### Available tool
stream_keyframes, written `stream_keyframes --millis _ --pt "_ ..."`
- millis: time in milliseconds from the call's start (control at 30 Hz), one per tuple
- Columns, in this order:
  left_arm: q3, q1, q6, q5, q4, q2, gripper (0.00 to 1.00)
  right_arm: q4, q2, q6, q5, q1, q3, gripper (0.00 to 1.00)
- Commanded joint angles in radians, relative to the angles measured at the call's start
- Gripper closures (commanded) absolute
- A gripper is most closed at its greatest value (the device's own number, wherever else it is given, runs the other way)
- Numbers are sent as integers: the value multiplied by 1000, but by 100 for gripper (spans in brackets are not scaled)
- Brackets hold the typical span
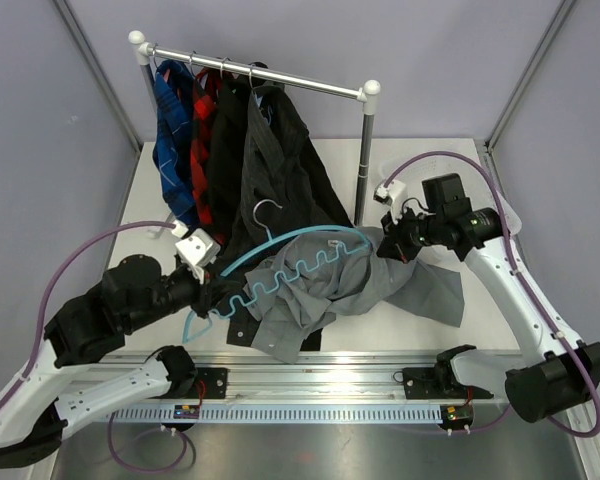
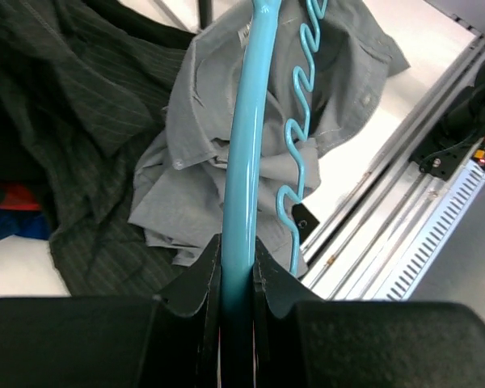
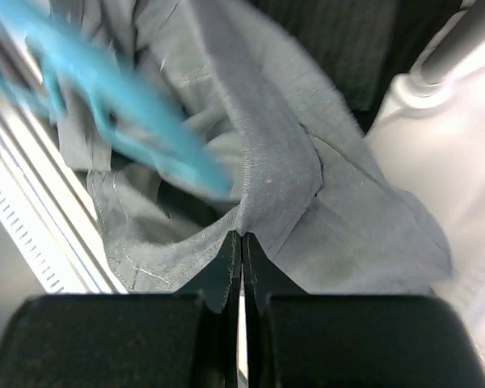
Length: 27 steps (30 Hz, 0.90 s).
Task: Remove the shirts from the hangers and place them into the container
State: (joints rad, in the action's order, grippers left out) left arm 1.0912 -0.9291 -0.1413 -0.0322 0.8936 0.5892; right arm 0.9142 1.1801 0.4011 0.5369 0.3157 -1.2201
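The light blue hanger (image 1: 280, 255) lies across the light grey shirt (image 1: 400, 285), which is crumpled on the table in front of the rail. My left gripper (image 1: 218, 295) is shut on one arm of the hanger (image 2: 250, 121), its jaws (image 2: 237, 246) pinching the blue bar above the grey shirt (image 2: 194, 162). My right gripper (image 1: 388, 245) is shut on a fold of the grey shirt (image 3: 307, 178), pinched at the fingertips (image 3: 241, 236). The hanger (image 3: 129, 113) is blurred in that view. The container's translucent rim (image 1: 512, 215) peeks out at the right table edge.
On the metal rail (image 1: 260, 75) hang the blue plaid (image 1: 172, 130), red-black plaid (image 1: 204, 140), black (image 1: 228, 150) and charcoal pinstriped (image 1: 280, 170) shirts. The pinstriped one drapes onto the table (image 2: 89, 121). The rail's upright post (image 1: 364, 160) stands beside my right gripper.
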Motion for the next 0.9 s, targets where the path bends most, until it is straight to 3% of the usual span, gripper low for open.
stream_keyframes --millis 0,233,300,333,367,467,500,600,867 --pt "97 -2 31 -119 30 11 100 11 29 120 119 -1 57 100" --pt "300 -2 124 -233 126 109 100 -20 52 142 215 -1 134 100" --pt "329 -2 131 -282 116 132 100 -20 43 143 230 -1 136 92" --pt "334 -2 132 -311 108 167 100 -18 38 142 244 -1 136 82" --pt "334 -2 131 -324 81 185 100 -17 30 143 248 -1 134 49" --pt "340 -2 123 -362 24 285 100 -26 -28 145 233 -12 131 16" --pt "357 -2 124 -371 12 308 100 -41 -68 143 229 -38 142 11" --pt "404 -2 161 -409 -50 398 100 -64 -134 134 224 -85 174 3" --pt "588 -2 256 -497 -185 616 100 -60 -184 139 250 -168 197 2"
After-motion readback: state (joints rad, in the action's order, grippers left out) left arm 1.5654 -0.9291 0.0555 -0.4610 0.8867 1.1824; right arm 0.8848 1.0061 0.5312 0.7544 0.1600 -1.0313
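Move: Straight out from the left hand, which already holds the freed blue hanger by one end, the rail is some 30 cm ahead and 18 cm higher. The nearest dark shirt hangs about 23 cm ahead and 4 cm right, roughly 5 cm lower; the grey shirt is bunched 13 cm ahead, 17 cm right and 22 cm below. The right hand pinches that shirt's edge, its middle about 12 cm left, level fore and aft, 12 cm below; the container lies some 25 cm ahead, 22 cm right, 15 cm lower. Carrying the hanger away from the grey shirt, the left hand first rises and swings a little left, then sweeps forward and back to the right towards the rail, about 13 cm out and 6 cm up overall, rolling and turning counter-clockwise, grip kept. The right hand lowers the shirt's edge some 5 cm, drawing slightly back, opens wide to let go, then lifts off and eases right. ##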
